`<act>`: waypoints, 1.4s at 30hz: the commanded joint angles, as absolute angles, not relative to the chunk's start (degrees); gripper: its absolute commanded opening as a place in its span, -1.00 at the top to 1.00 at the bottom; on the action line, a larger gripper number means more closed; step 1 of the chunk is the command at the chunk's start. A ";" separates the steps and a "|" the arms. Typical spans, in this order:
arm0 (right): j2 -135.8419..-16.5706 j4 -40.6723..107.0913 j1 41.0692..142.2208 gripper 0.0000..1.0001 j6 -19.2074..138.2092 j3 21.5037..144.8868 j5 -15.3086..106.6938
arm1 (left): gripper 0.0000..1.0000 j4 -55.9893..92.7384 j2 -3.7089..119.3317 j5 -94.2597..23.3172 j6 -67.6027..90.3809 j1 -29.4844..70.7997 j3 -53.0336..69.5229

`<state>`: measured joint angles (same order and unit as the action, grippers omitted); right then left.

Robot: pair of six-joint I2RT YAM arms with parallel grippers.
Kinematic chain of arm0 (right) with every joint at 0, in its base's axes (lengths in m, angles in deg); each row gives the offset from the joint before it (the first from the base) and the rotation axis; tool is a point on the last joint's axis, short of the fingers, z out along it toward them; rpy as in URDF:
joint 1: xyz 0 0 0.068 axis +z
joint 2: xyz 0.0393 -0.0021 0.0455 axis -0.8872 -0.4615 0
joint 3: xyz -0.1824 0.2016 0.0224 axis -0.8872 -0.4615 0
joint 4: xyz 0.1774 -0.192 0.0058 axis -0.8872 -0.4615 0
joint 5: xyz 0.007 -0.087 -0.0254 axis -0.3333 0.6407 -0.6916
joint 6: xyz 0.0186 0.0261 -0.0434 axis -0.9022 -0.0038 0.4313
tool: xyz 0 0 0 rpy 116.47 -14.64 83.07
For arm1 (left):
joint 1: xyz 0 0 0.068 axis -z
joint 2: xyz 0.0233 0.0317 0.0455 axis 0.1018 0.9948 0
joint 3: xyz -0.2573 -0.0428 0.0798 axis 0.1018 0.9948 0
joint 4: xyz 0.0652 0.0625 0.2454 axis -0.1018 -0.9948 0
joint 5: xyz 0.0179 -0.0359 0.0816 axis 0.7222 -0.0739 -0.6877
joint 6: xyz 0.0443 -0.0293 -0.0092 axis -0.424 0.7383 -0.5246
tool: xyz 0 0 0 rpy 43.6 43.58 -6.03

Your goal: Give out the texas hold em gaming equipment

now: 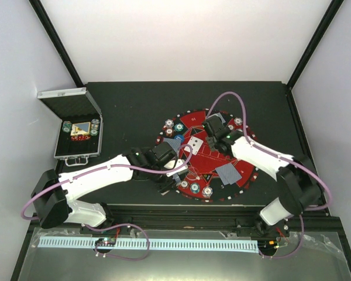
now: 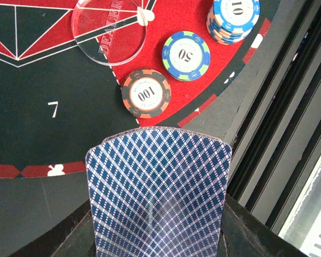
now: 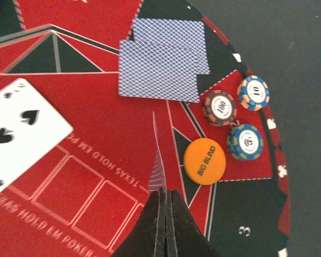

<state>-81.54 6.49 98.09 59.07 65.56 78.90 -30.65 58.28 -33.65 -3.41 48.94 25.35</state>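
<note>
In the left wrist view a blue-and-white patterned playing card [image 2: 158,193] stands bowed between the fingers [image 2: 246,230] of my left gripper [image 2: 158,238], which is shut on it above the mat's near edge. Beyond it lie a 100 chip [image 2: 146,93], a 50 chip [image 2: 186,55], a stack of 10 chips [image 2: 233,19] and a clear dealer disc [image 2: 108,29]. My right gripper [image 3: 166,191] is shut on a card seen edge-on [image 3: 160,152], over the red mat [image 3: 96,176]. Beside it sit an orange Big Blind button [image 3: 204,161] and three chips [image 3: 220,107].
The round red-and-black mat [image 1: 202,170] lies mid-table with chips around its rim. It also holds several face-down cards [image 3: 165,59] and a face-up spade card [image 3: 21,134]. The open silver case [image 1: 76,126] stands at the far left. A metal rail [image 2: 289,134] runs just past the mat's near edge.
</note>
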 commanded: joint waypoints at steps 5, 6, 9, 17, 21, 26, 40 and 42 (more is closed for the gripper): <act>-89.43 9.89 102.51 0.98 66.29 69.43 91.15 | 0.00 -30.66 58.03 -34.11 -3.00 49.00 23.50; -90.29 9.90 103.01 0.98 66.38 69.75 90.68 | 0.00 -30.66 58.07 -34.15 -2.99 49.00 23.54; -92.24 10.40 105.00 0.98 66.97 69.90 90.12 | 0.00 -30.59 58.25 -34.39 -3.08 48.93 23.55; -96.77 11.03 107.24 0.98 66.66 70.92 83.67 | 0.01 -30.43 59.00 -34.11 -3.09 48.90 23.64; -97.65 11.70 107.23 0.98 66.06 70.64 77.81 | 0.01 -30.42 58.86 -34.14 -3.09 48.89 23.64; -98.43 12.60 107.23 0.98 64.50 69.84 71.94 | 0.00 -30.24 59.09 -34.10 -3.09 48.83 23.72; -100.34 15.25 107.23 0.98 63.72 68.87 67.14 | 0.00 -30.25 59.42 -33.89 -3.12 48.83 23.81; -100.58 15.34 107.25 0.93 63.28 69.00 66.75 | 0.00 -30.14 59.24 -33.93 -3.09 48.83 23.81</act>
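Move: The right hand, a card already pinched edge-on in its fingers, is bound for the face-up three of spades, roughly 9 cm to its left, 2 cm ahead and 12 cm below. On the mat, the big blind button lies about 4 cm ahead and 6 cm right of the hand, the far card backs about 11 cm ahead and 1 cm left, the small blind button 4 cm ahead and 15 cm left. From the left hand the three lies about 17 cm ahead and 10 cm right. Dipping first, the right hand then sweeps left and down together, about 10 cm left and 9 cm down, easing slightly back, to bring the pinched card over the three of spades. Its wrist turns roughly 20 degrees counter-clockwise and tips the fingers some 10 degrees further down; the fingers stay shut on the card's edge as its free part comes down on the three. ##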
